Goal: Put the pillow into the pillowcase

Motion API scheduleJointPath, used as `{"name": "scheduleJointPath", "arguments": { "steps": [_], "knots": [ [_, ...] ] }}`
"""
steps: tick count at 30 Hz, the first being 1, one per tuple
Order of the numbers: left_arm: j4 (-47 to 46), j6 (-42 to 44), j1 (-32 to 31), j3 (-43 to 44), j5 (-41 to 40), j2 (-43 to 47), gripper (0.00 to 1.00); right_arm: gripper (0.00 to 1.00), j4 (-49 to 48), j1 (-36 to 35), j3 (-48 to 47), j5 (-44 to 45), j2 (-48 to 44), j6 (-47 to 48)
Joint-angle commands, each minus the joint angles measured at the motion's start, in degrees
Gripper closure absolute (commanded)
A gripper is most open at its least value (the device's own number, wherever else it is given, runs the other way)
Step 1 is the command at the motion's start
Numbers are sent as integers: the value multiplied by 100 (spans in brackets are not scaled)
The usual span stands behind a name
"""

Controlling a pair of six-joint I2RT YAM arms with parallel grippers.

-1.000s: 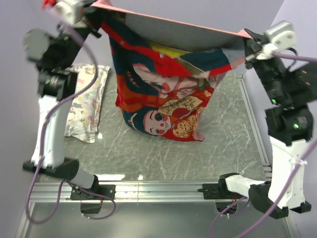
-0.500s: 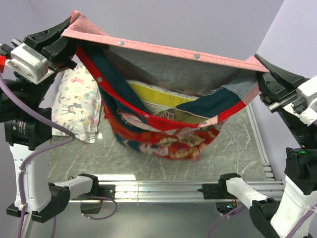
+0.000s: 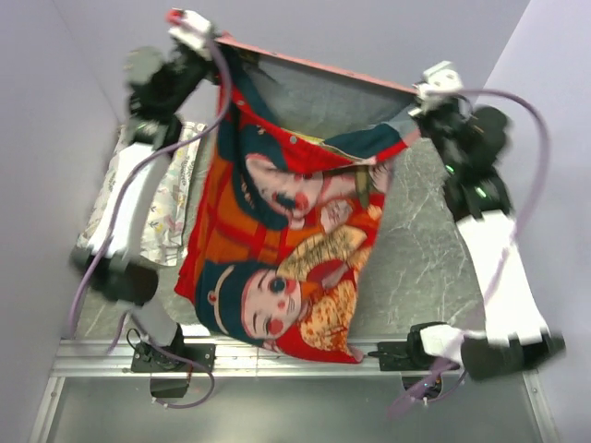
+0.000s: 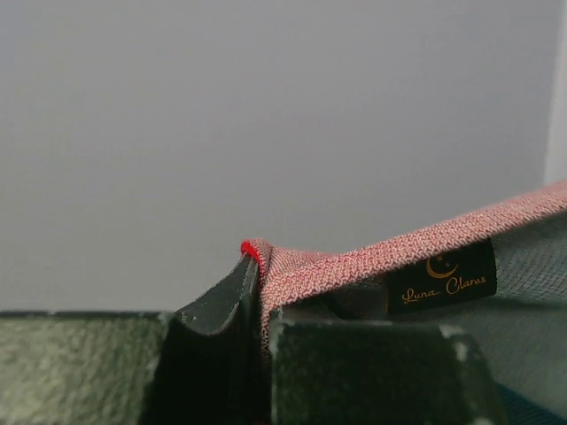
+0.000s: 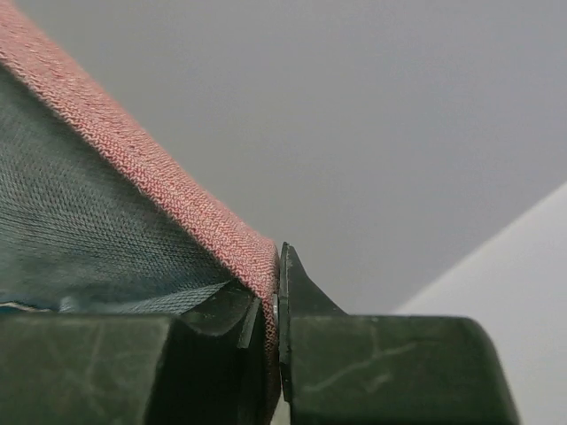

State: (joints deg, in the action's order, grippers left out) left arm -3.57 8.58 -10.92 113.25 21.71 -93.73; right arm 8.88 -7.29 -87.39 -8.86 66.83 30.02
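Note:
The red pillowcase [image 3: 286, 268], printed with cartoon children, hangs full length from its pink top hem, and its lower end reaches the table's front rail. My left gripper [image 3: 220, 41] is shut on the hem's left corner, and in the left wrist view the gripper [image 4: 257, 283] pinches the hem [image 4: 372, 266] beside a black label. At the hem's right corner my right gripper [image 3: 417, 94] is shut too. The right wrist view shows that gripper [image 5: 279, 283] clamping the pink hem [image 5: 133, 150]. The pillow is in view at the left.
A white animal-print pillow [image 3: 162, 194] lies on the grey marbled table [image 3: 425, 240] at the left, partly behind the left arm. An aluminium rail [image 3: 295, 355] carrying both arm bases runs along the near edge. Lilac walls close in on the back and both sides.
Both arms have swung down, still carrying the hem high. The case, sagging open with its own yellow-edged cloth showing inside, now hangs long and the pillow still shows at the left.

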Motion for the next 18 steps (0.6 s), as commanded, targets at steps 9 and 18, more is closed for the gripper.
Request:
{"name": "scheduleJointPath", "arguments": {
  "steps": [9,18],
  "knots": [
    [1140,1561,-244,2362,-3798,-3366,1,36,1674,1054,-516,4501,2002,305],
    [4196,-751,626,281,-1522,-1009,1,21,4242,494,-1773,2407,1895,-682]
  ]
}}
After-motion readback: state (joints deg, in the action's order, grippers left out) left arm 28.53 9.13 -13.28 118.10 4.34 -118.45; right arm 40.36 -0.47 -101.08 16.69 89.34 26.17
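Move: Both closed hands hold the pillowcase's mouth edge high in the air. Its landing spot, the far middle of the table, lies about 12 cm ahead, 17 cm right and 56 cm below the left hand, and 20 cm ahead, 22 cm left and 50 cm below the right. The case's body trails some 25 cm back, 13 cm right and 20 cm below the left hand; the animal-print pillow lies roughly 3 cm ahead, 26 cm left and 54 cm below that hand. Both arms fling the held mouth edge forward and steeply down towards the far table, the left about 20 cm out and 38 cm down, the right some 11 cm out and 24 cm down while swerving 14 cm right, both wrists tipping 40 to 50 degrees down and the right also turning clockwise. On the way down the fingers spring open and let go of the edge, then both hands draw back several centimetres and begin to rise. ##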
